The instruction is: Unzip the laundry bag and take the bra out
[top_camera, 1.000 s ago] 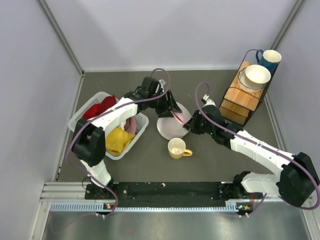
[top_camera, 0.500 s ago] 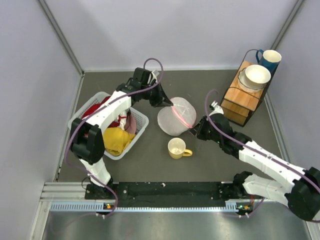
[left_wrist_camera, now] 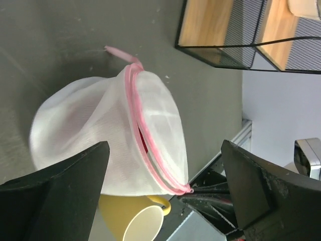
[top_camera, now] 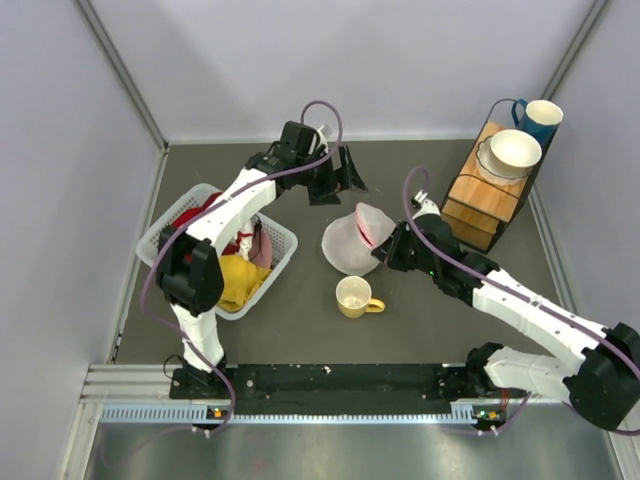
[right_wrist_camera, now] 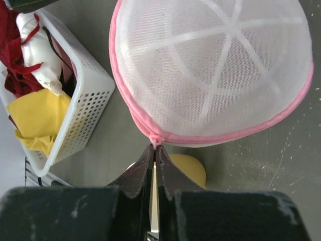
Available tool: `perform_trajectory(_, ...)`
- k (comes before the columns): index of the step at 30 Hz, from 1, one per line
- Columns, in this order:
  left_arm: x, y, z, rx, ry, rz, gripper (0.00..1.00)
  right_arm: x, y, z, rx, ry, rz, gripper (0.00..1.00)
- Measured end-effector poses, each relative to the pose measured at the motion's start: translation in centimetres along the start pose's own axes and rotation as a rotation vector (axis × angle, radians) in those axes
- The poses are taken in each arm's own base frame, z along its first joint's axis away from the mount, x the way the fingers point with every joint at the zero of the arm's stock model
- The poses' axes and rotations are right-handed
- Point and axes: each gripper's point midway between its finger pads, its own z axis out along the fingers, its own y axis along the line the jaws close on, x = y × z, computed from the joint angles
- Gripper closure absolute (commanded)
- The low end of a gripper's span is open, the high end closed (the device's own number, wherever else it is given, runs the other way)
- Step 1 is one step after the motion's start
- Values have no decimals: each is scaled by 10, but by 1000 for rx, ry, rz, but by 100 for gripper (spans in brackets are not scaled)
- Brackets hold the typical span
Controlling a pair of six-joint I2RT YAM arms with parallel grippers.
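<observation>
The laundry bag [top_camera: 350,245], a white mesh dome with pink zipper trim, lies mid-table, bunched and raised on its right side. My right gripper [top_camera: 381,244] is shut on the pink zipper pull [right_wrist_camera: 155,140] at the bag's [right_wrist_camera: 210,70] near edge; its tips [right_wrist_camera: 154,147] pinch the pull. My left gripper [top_camera: 349,173] hangs wide open behind the bag, touching nothing. In the left wrist view the bag [left_wrist_camera: 95,140] shows a narrow dark-red slit along its zipper [left_wrist_camera: 143,135]. I cannot make out the bra through the mesh.
A yellow mug [top_camera: 353,296] stands just in front of the bag. A white slatted basket [top_camera: 283,250] with red, yellow and pale clothes sits at the left. A wooden rack [top_camera: 478,200] at the right back carries a white bowl [top_camera: 515,152] and a blue mug [top_camera: 540,118].
My left gripper let go of the bag's far edge, opened wide and drew back. The bag, stretched flat before, has slumped into a bunched cone. My right gripper stayed on the pull.
</observation>
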Motion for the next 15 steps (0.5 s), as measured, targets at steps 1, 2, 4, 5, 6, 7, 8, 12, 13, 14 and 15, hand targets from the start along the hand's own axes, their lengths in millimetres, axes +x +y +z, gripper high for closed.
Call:
perform_trajectory(1, 0, 3, -3, -19, -16, 3, 2, 1, 0, 2, 2, 4, -1, 100)
perform_trajectory(2, 1, 4, -9, -32, -27, 4, 4, 2, -1, 3, 4, 9, -1, 100)
perform_trajectory(4, 9, 7, -26, -60, -60, 1, 5, 4, -1, 4, 5, 17, -6, 100)
perform_trajectory(5, 13, 6, -35, -64, -75, 1, 6, 4, -1, 5, 4, 21, -8, 100)
perform_trajectory(6, 19, 6, -46, -65, -87, -5, 6, 4, 0, 5, 2, 23, -10, 100)
perform_trajectory(7, 26, 3, -56, -56, -96, -13, 6, 4, 0, 5, -1, 24, -10, 100)
perform_trajectory(8, 31, -1, -65, -43, -106, -19, 6, 5, 0, 6, -1, 28, -12, 100)
perform_trajectory(12, 50, -6, -69, -11, -106, -70, 4, 8, -1, 8, 1, 41, -18, 100)
perform_trajectory(13, 57, -4, -62, -7, -91, -91, 4, 9, -1, 8, 0, 44, -18, 100)
perform_trajectory(14, 64, 1, -55, -7, -73, -114, 4, 9, -1, 9, 1, 47, -18, 100)
perform_trajectory(15, 71, 5, -48, -13, -50, -140, 4, 10, -1, 10, 1, 49, -18, 100)
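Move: Behind and below the open left hand lies the laundry bag, its middle about 10 cm back, level sideways and some 10 cm lower. The yellow mug stands about 25 cm back, 1 cm right and 17 cm below. From the right hand, which already holds the bag by its zip pull, the bag's middle is roughly 4 cm ahead, 7 cm left and 5 cm lower; the mug is about 12 cm back, 6 cm left and 12 cm lower. Swinging back over the laundry bag with its fingers kept wide open, the left hand travels about 8 cm towards the robot and ends some 3 cm farther left, rising about 3 cm on the way and sinking again, with a slight counter-clockwise turn. The right hand keeps its pinch on the zip pull, easing down about 1 cm. ##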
